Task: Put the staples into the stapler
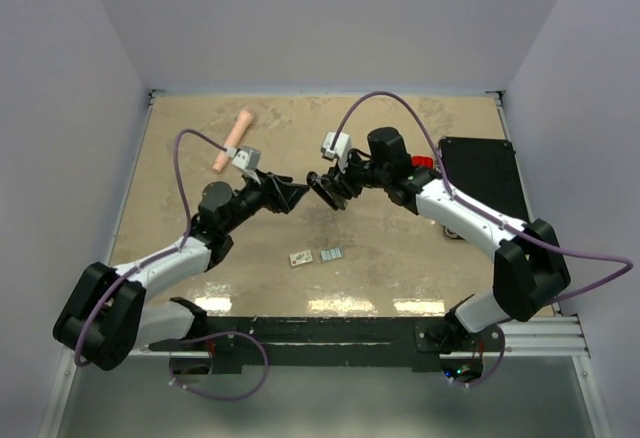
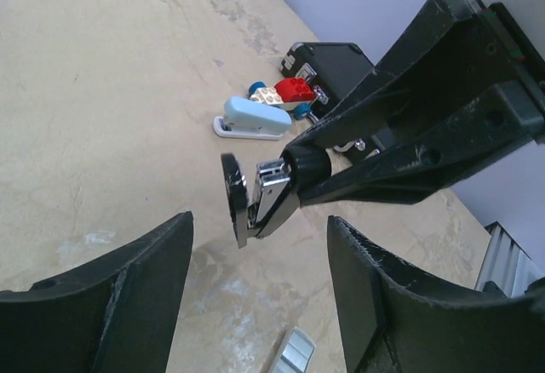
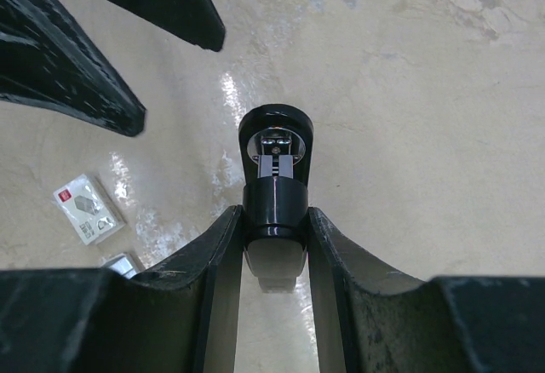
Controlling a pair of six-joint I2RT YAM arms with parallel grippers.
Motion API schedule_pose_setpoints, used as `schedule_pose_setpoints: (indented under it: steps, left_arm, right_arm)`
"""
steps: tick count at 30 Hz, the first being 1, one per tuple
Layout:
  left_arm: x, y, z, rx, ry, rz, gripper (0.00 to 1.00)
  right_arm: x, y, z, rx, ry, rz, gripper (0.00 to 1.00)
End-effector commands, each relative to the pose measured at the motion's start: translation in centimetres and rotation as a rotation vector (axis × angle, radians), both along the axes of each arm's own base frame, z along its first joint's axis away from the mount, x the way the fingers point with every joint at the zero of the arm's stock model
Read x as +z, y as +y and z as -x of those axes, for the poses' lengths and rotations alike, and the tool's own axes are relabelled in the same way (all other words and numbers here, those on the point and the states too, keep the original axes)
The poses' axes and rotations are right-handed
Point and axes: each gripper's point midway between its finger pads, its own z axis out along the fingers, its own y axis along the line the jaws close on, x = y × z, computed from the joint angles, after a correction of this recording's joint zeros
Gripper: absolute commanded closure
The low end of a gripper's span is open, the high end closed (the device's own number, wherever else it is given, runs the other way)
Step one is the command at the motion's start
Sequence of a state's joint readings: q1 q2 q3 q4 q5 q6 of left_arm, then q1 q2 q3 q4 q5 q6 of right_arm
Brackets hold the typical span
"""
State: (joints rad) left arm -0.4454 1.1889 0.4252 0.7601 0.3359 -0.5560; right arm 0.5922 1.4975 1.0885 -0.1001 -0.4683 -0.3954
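My right gripper point(image 3: 274, 215) is shut on a black stapler point(image 3: 275, 169), pinched across its body and held above the table. Its chrome nose point(image 2: 255, 190) points at my left gripper point(image 2: 260, 237). The left gripper's jaws stand open on either side of that nose, and nothing lies between them. In the top view the two grippers meet over the table's middle, the left point(image 1: 293, 196) facing the right point(image 1: 322, 188). The staples lie on the table below: a tiny white box with red print point(image 1: 300, 257) point(image 3: 88, 209) and beside it a grey-blue tray point(image 1: 331, 254) point(image 3: 123, 262) point(image 2: 294, 356).
A light blue stapler point(image 2: 251, 117) lies near a red and white toy point(image 2: 294, 90) and a black case point(image 1: 485, 173) at the right. A pink cylinder point(image 1: 235, 140) lies at the far left. White walls close off the table on three sides.
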Motion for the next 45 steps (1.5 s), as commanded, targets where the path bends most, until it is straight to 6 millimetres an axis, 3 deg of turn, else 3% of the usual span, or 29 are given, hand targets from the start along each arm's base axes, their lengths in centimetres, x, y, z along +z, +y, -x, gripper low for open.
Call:
schedule_pose_setpoints:
  steps: [1,4,11,26,29,32,34,35,39,40,42,43,44,45]
  left_arm:
    - [3.3,-1.7,-1.8,0.045,-0.09,0.012,0.34]
    - [3.4,-1.8,-2.9,0.106,-0.086,-0.009,0.39]
    - [1.1,-1.3,-4.3,0.196,-0.018,-0.087,0.49]
    - [-2.5,-3.5,-4.4,0.136,0.083,-0.133,0.57]
    - [-2.6,-3.5,-4.5,0.142,0.085,-0.131,0.63]
    - [-2.6,-3.4,-4.7,0.151,0.086,-0.128,0.78]
    - [-2.4,-3.1,-4.9,0.168,0.082,-0.129,0.94]
    - [-2.5,-2.8,-4.9,0.183,0.09,-0.136,1.0]
    - [-2.4,0.3,-5.5,0.302,0.113,-0.137,1.0]
    - [-1.5,1.2,-5.4,0.316,0.109,-0.104,1.0]
    - [-2.3,4.3,-5.7,0.381,0.17,-0.039,1.0]
    - [-1.3,5.2,-5.5,0.388,0.166,0.004,1.0]
    - [-1.5,7.4,-6.0,0.447,0.181,0.021,1.0]
    - [-1.7,8.1,-5.7,0.466,0.199,0.035,1.0]
  right_arm:
    - [4.3,1.3,0.1,0.047,-0.122,-0.094,1.0]
    - [4.1,1.2,0.1,0.041,-0.122,-0.087,1.0]
    - [4.3,1.1,0.3,0.039,-0.128,-0.09,1.0]
    - [4.3,1.2,0.0,0.029,-0.139,-0.101,1.0]
    - [4.2,1.3,0.0,0.033,-0.137,-0.102,1.0]
    - [4.2,1.3,0.0,0.034,-0.138,-0.101,1.0]
    - [4.1,1.2,0.0,0.033,-0.139,-0.096,1.0]
    - [4.0,1.2,0.1,0.034,-0.137,-0.095,1.0]
    - [4.4,0.9,0.1,0.021,-0.155,-0.106,1.0]
    - [4.5,0.9,0.1,0.021,-0.16,-0.111,1.0]
    - [5.1,0.7,0.1,0.015,-0.176,-0.134,1.0]
    - [5.2,0.8,0.3,0.021,-0.177,-0.145,1.0]
    - [5.6,0.7,0.4,0.016,-0.184,-0.16,1.0]
    - [5.8,0.5,0.3,0.011,-0.196,-0.176,1.0]
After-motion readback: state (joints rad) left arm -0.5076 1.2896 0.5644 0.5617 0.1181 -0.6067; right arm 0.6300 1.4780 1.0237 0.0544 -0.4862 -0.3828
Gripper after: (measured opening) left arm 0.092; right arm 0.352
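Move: The black stapler's tip, sticking out of the right fingers that already hold it, lies about 4 cm ahead of the open left hand, 5 cm to its right and 4 cm lower; from the right hand it is some 6 cm left and 3 cm ahead, about level in height. On the table some 18 cm below the left hand, the staple box lies 13 cm back and 2 cm right, the staples 13 cm back and 8 cm right. Left hand reaches about 6 cm down, right and forward, pinches the stapler's tip, then pulls left and up. ##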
